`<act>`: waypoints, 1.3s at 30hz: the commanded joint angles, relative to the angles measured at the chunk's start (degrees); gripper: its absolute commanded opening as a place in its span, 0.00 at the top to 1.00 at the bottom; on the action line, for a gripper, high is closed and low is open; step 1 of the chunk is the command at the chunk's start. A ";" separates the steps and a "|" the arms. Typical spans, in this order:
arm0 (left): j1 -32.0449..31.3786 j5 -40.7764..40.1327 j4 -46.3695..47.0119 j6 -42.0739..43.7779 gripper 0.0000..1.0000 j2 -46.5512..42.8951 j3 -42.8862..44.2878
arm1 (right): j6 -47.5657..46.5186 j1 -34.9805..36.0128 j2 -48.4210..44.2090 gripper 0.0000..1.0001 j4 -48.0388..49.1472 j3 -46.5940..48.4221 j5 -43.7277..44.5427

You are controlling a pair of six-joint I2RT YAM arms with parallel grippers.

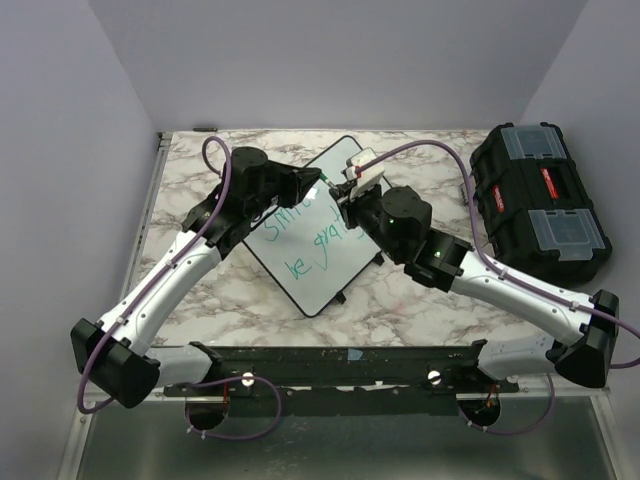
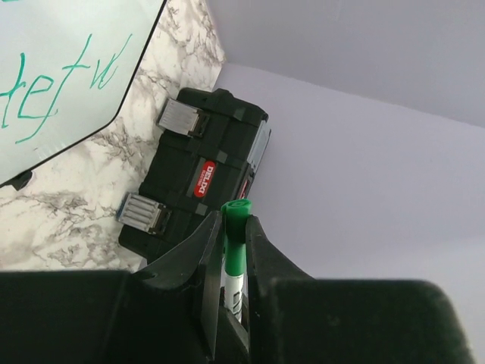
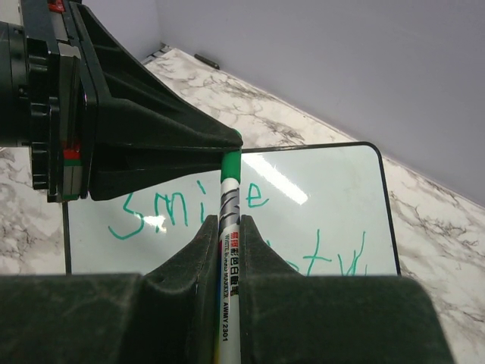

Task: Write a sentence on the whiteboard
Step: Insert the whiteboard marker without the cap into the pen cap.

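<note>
The whiteboard [image 1: 310, 280] lies turned like a diamond in the middle of the marble table. The sentence [image 1: 300, 225] is in green on it; "smile" [image 3: 189, 208] reads clearly, with more letters [image 2: 61, 91] on a second line. Both grippers meet over the board's far half. My right gripper [image 3: 229, 224] is shut on the white barrel of a green marker [image 3: 229, 197]. My left gripper [image 2: 233, 221] is shut on the marker's green cap end [image 2: 236, 227]. In the top view the left gripper [image 1: 322, 184] and right gripper [image 1: 345, 205] sit tip to tip.
A black toolbox [image 1: 540, 200] with metal latches [image 2: 182, 119] stands at the right back of the table. Grey walls close in the back and sides. A black rail [image 1: 330, 362] runs along the near edge.
</note>
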 commanded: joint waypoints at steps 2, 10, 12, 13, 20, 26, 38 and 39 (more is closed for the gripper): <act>-2.63 -3.45 -0.04 2.01 1.00 -2.35 2.43 | -0.39 0.11 2.03 0.99 0.00 0.85 2.95; -5.68 -3.11 3.42 2.87 1.00 -3.45 2.27 | 2.32 0.17 2.66 0.99 9.74 -3.53 5.23; -6.29 -3.08 4.89 3.15 1.00 -4.00 1.76 | 3.58 0.18 2.69 0.99 11.34 -3.88 5.49; -6.64 -3.10 5.42 3.19 1.00 -4.26 1.58 | 4.35 0.10 2.69 0.99 12.20 -4.02 5.67; -8.94 -3.44 8.64 2.74 1.00 -5.68 0.26 | 12.41 -1.53 2.38 0.99 16.37 -4.70 4.35; -10.45 -3.69 10.58 2.74 1.00 -6.38 -0.15 | 22.02 -6.30 1.48 0.99 18.25 -4.37 -3.16; -12.13 -3.76 13.76 3.54 1.00 -6.37 -0.95 | 32.27 -13.54 0.28 0.99 27.20 -7.56 -23.90; -12.30 -3.64 14.00 3.46 1.00 -6.44 -0.99 | 33.45 -14.40 0.26 0.99 28.64 -8.11 -27.05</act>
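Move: Between the left fingertips sits the green cap, already on the marker's end; the marker's middle, in the right fingers, lies about 4 cm back and 4 cm to the right of the left hand, level with it. From the right hand the cap is some 4 cm ahead and 4 cm to the left, at the same height. The written whiteboard's middle is almost straight beneath the left hand, roughly 28 cm down. Rising together after a brief near-still hold, both hands climb away from the whiteboard, the left about 7 cm and the right about 6. The right keeps its grip on the marker and rolls some 35 degrees, its left side coming up; the left tips its fingers upward about 15 degrees and swings slightly counter-clockwise, without opening. ##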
